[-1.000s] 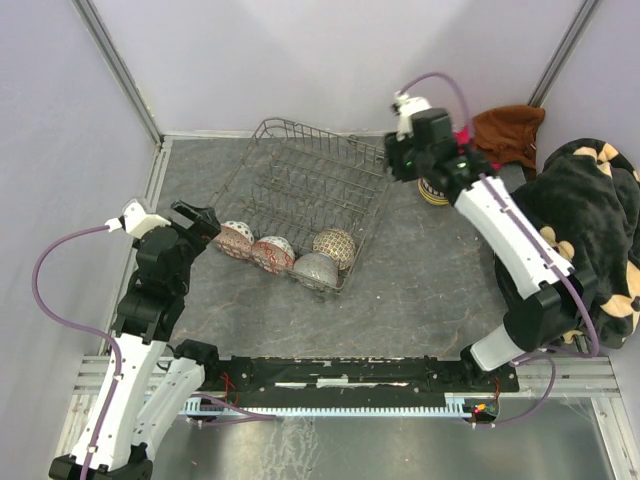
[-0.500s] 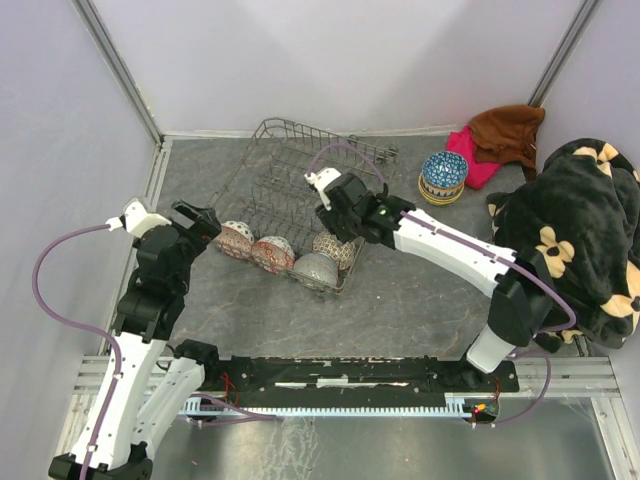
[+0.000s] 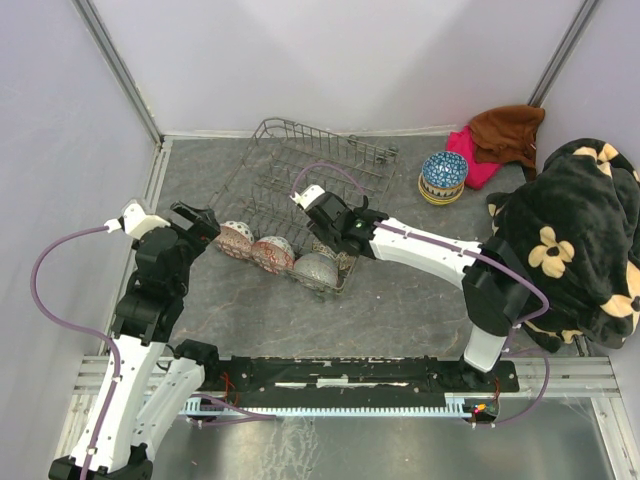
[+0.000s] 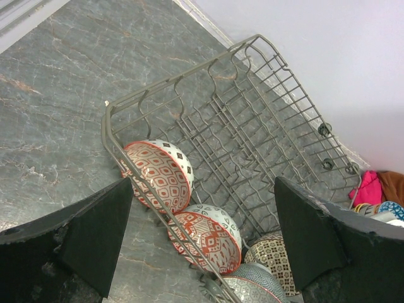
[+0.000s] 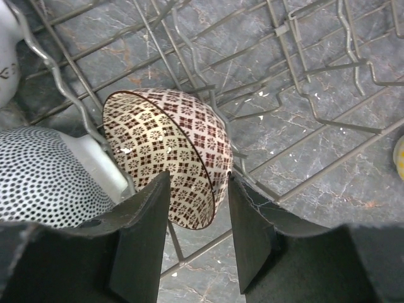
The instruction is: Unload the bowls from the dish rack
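Observation:
The grey wire dish rack (image 3: 300, 170) holds a row of bowls along its near side: two red-patterned ones (image 3: 236, 240) (image 3: 273, 254), a grey one (image 3: 315, 270) and a cream-and-brown one (image 5: 164, 148). My right gripper (image 5: 199, 180) is down inside the rack (image 5: 303, 95). It is open, and its jaws straddle the cream bowl's rim, one inside and one outside, with gaps showing. My left gripper (image 4: 203, 183) hangs open to the left of the rack and the red bowls (image 4: 161, 173). A stack with a blue bowl (image 3: 443, 176) on top stands on the table outside the rack.
A pink cloth (image 3: 470, 155) and a brown cloth (image 3: 508, 130) lie at the back right. A black flowered blanket (image 3: 580, 230) fills the right side. A dotted grey bowl (image 5: 38, 177) leans just left of the cream one. Walls close in the left and back.
My right arm swung from the back right, beside the blue bowl stack, over to the rack and came down around the cream bowl. The left arm has not moved.

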Robot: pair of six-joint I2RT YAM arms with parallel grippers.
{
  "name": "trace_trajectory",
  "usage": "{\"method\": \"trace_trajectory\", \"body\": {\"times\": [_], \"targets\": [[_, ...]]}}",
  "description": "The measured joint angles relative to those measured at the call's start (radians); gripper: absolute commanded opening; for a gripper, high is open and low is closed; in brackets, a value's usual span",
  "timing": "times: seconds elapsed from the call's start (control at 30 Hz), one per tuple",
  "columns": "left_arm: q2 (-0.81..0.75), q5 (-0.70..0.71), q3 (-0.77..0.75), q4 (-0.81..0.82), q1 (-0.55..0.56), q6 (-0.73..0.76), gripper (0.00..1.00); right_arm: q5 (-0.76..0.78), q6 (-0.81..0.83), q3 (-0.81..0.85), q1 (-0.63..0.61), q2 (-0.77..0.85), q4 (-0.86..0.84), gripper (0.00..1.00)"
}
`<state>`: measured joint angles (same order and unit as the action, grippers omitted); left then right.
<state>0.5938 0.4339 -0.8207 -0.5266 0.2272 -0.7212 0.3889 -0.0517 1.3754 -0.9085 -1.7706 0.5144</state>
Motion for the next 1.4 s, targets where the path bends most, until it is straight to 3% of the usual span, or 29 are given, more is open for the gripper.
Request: {"method": "trace_trajectory", "body": {"times": [0.5,1.1,1.4], "targets": [[-0.001,0.001,0.001,0.000,0.000,0.000,0.99,0.090,0.017,-0.009,-0.002,-0.051,-0.036,0.37],[-0.006,0.002,0.001,0.000,0.000,0.000,0.99,0.191,0.058,-0.045,-0.008,-0.054,-0.062,0.02],[-0.006,0.002,0.001,0.001,0.000,0.000,0.99,0.190,0.058,-0.048,-0.008,-0.031,-0.058,0.01]]}}
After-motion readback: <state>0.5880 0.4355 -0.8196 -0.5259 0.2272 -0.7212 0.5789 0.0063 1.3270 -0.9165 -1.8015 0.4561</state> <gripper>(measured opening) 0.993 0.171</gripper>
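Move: The brown-and-cream patterned bowl lies just off the right fingers, its middle some 2 cm ahead, 3 cm to the left and 4 cm below, with its near right rim between the open tips. The grey bowl is about 7 cm left and 4 cm back of the hand, and the nearest red bowl some 18 cm left, level with it. From the idle left hand the patterned bowl is about 28 cm right, 8 cm ahead and 19 cm below. The right fingers pinch the near right rim of the patterned bowl, closing from half open while the hand works about 2.5 cm to the right and nearly 2 cm forward along the rack. The hand first sinks about 2 cm with a tilt of some 10 degrees, then, with the rim held, starts creeping up by under a centimetre. ##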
